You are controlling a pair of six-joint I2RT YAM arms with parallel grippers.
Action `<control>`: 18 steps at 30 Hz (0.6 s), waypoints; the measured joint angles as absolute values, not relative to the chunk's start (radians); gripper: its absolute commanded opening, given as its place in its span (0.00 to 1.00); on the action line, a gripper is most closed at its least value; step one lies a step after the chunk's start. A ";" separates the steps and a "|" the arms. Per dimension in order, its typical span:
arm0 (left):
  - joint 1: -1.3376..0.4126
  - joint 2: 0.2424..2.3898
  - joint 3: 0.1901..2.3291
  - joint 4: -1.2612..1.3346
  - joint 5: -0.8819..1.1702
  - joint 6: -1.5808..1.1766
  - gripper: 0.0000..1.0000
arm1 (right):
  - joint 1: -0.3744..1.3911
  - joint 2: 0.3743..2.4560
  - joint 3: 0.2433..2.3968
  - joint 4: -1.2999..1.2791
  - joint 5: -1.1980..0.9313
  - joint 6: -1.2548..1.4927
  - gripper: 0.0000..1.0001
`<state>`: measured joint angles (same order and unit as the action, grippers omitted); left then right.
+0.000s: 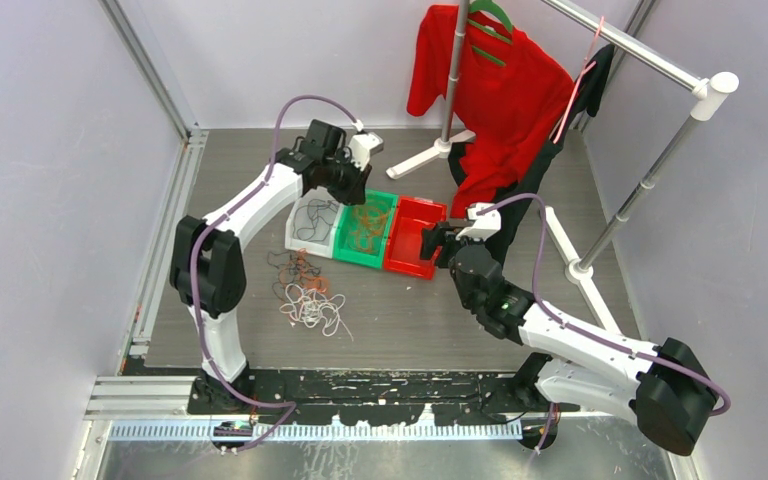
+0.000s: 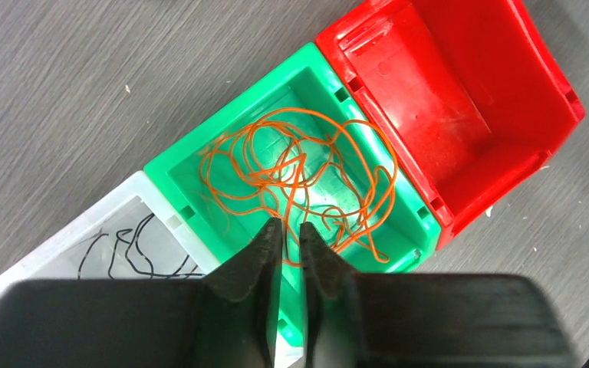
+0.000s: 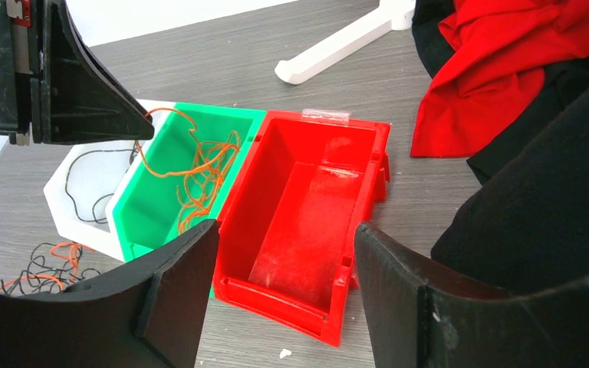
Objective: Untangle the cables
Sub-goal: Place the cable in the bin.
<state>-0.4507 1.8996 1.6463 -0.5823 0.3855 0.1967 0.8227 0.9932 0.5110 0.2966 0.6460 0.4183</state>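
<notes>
A tangled bunch of orange, black and white cables (image 1: 305, 290) lies on the table, in front of the white bin. Loose orange cables (image 2: 299, 169) fill the green bin (image 2: 176, 184). Black cables (image 2: 126, 253) lie in the white bin (image 2: 54, 245). The red bin (image 3: 353, 253) holds nothing. My left gripper (image 2: 290, 226) hovers over the green bin, its jaws a narrow gap apart with one orange strand running up into that gap. My right gripper (image 3: 285, 230) is open and empty, its fingers either side of the red bin's near end.
A red garment (image 1: 500, 90) and a black one (image 3: 552, 192) hang from a clothes rack at the back right. The rack's white foot (image 1: 430, 155) reaches towards the bins. Grey walls close in the table on both sides.
</notes>
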 measured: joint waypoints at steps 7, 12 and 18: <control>-0.456 1.955 1.679 -0.645 0.346 0.226 0.58 | 0.823 0.986 0.511 0.264 0.646 0.419 0.70; -0.456 1.978 1.770 -0.726 0.325 0.246 0.78 | 0.823 0.981 0.512 0.253 0.646 0.418 0.70; -0.456 1.962 1.837 -0.777 0.332 0.249 0.89 | 0.822 0.982 0.520 0.244 0.644 0.414 0.70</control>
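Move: The left hand, gripping the orange cable's end, is above the green bin; the bin's middle is about 11 cm below and some 2 cm right. The red bin is about 13 cm right and 2 cm back, the white bin about 10 cm left and 1 cm ahead, both at the green bin's height. From the right hand, the green bin is about 12 cm ahead, 14 cm left and 15 cm below. The left hand dips about 2 cm over the green bin, opening wide to release the cable, then rises 4 cm. ##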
